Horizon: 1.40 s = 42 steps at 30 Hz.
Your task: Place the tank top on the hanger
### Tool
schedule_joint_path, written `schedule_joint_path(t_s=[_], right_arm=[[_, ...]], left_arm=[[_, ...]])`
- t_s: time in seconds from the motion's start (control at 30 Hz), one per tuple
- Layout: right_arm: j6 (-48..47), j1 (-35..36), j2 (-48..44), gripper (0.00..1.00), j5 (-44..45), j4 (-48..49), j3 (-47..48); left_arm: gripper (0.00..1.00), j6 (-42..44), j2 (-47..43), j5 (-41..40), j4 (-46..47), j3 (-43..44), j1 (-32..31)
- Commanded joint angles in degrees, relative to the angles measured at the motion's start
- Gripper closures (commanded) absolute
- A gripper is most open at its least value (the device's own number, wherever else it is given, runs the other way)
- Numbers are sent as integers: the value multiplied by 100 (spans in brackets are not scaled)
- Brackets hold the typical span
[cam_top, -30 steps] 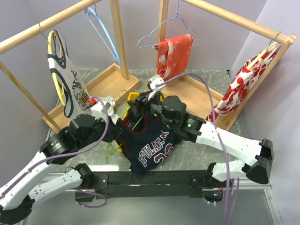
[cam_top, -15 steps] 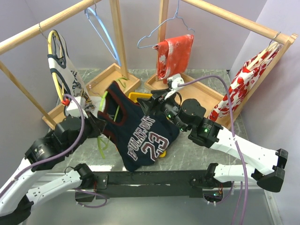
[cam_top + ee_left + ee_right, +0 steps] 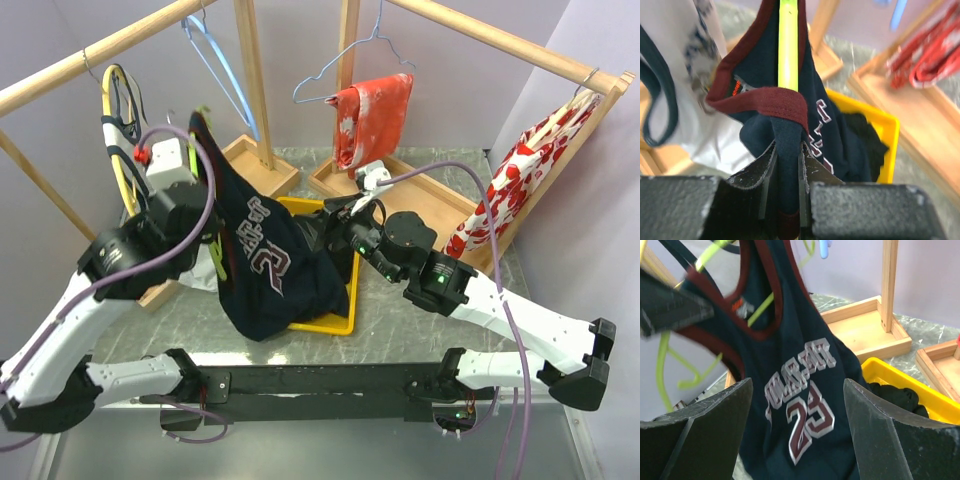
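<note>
The dark navy tank top (image 3: pixel 265 260) with red trim (image 3: pixel 203 140) hangs from my raised left gripper. The lime-green hanger (image 3: pixel 216 256) sits inside it, and its arm runs up through the strap in the left wrist view (image 3: pixel 788 45). My left gripper (image 3: pixel 787 150) is shut on the shoulder strap of the tank top (image 3: pixel 790 107). My right gripper (image 3: pixel 335 225) is open and empty, just right of the garment. In the right wrist view the right gripper (image 3: pixel 797 385) faces the tank top (image 3: pixel 805 415) and its number, and the hanger (image 3: pixel 760 310) shows at the neck.
A yellow tray (image 3: pixel 337 300) holding a black garment (image 3: pixel 895 397) lies under the tank top. A white tank top (image 3: pixel 125 135) on a yellow hanger and a light blue hanger (image 3: pixel 225 75) hang on the left wooden rack. Red patterned garments (image 3: pixel 375 115) (image 3: pixel 520 170) hang on the right rack.
My left arm has lifted the tank top and hanger up and to the left, toward the left rack. The yellow tray is now partly uncovered. My right arm has stayed in place over the last half second.
</note>
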Motion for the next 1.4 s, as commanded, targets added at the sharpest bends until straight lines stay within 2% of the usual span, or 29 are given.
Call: schedule_joint_path(t_s=[0.0,0.33,0.57,0.77,1.17,1.37], right_arm=[[63,17,-236,19,4,-27,194],[-42,26,-148,19,-58,-536,729],[-78,18,-8,19,-120,-853,1125],[-77,26,28,19,-67,-976,1160],[-113,18,177,19,4,-1204,1389],[-69,26,195,19,-23,-1205,1328]], left_arm=[[99,608,550,-1144,282,1013,-2],[99,1434,1623,-2112,781,2244,182],[99,1987,2193,-1691,1169,2834,972],[99,2278,2484,-1453,1521,3142,1368],[99,2331,2836,-197,1521,3555,2528],[99,2182,2889,375,1521,3309,2889]])
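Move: The left hand, gripping the green hanger and the tank top on it, heads for the free stretch of the left wooden rail, about 26 cm ahead, 11 cm left and some 14 cm above. The yellow hanger with the white bag is roughly 18 cm ahead and 16 cm left, and the blue hanger 25 cm ahead and 4 cm right, both about 5 cm higher. From the empty right hand that rail stretch is about 28 cm ahead, 35 cm left and 13 cm up. Left carries the hanger 15 cm forward, also up and left, to the rail; open right rises about 3 cm. ##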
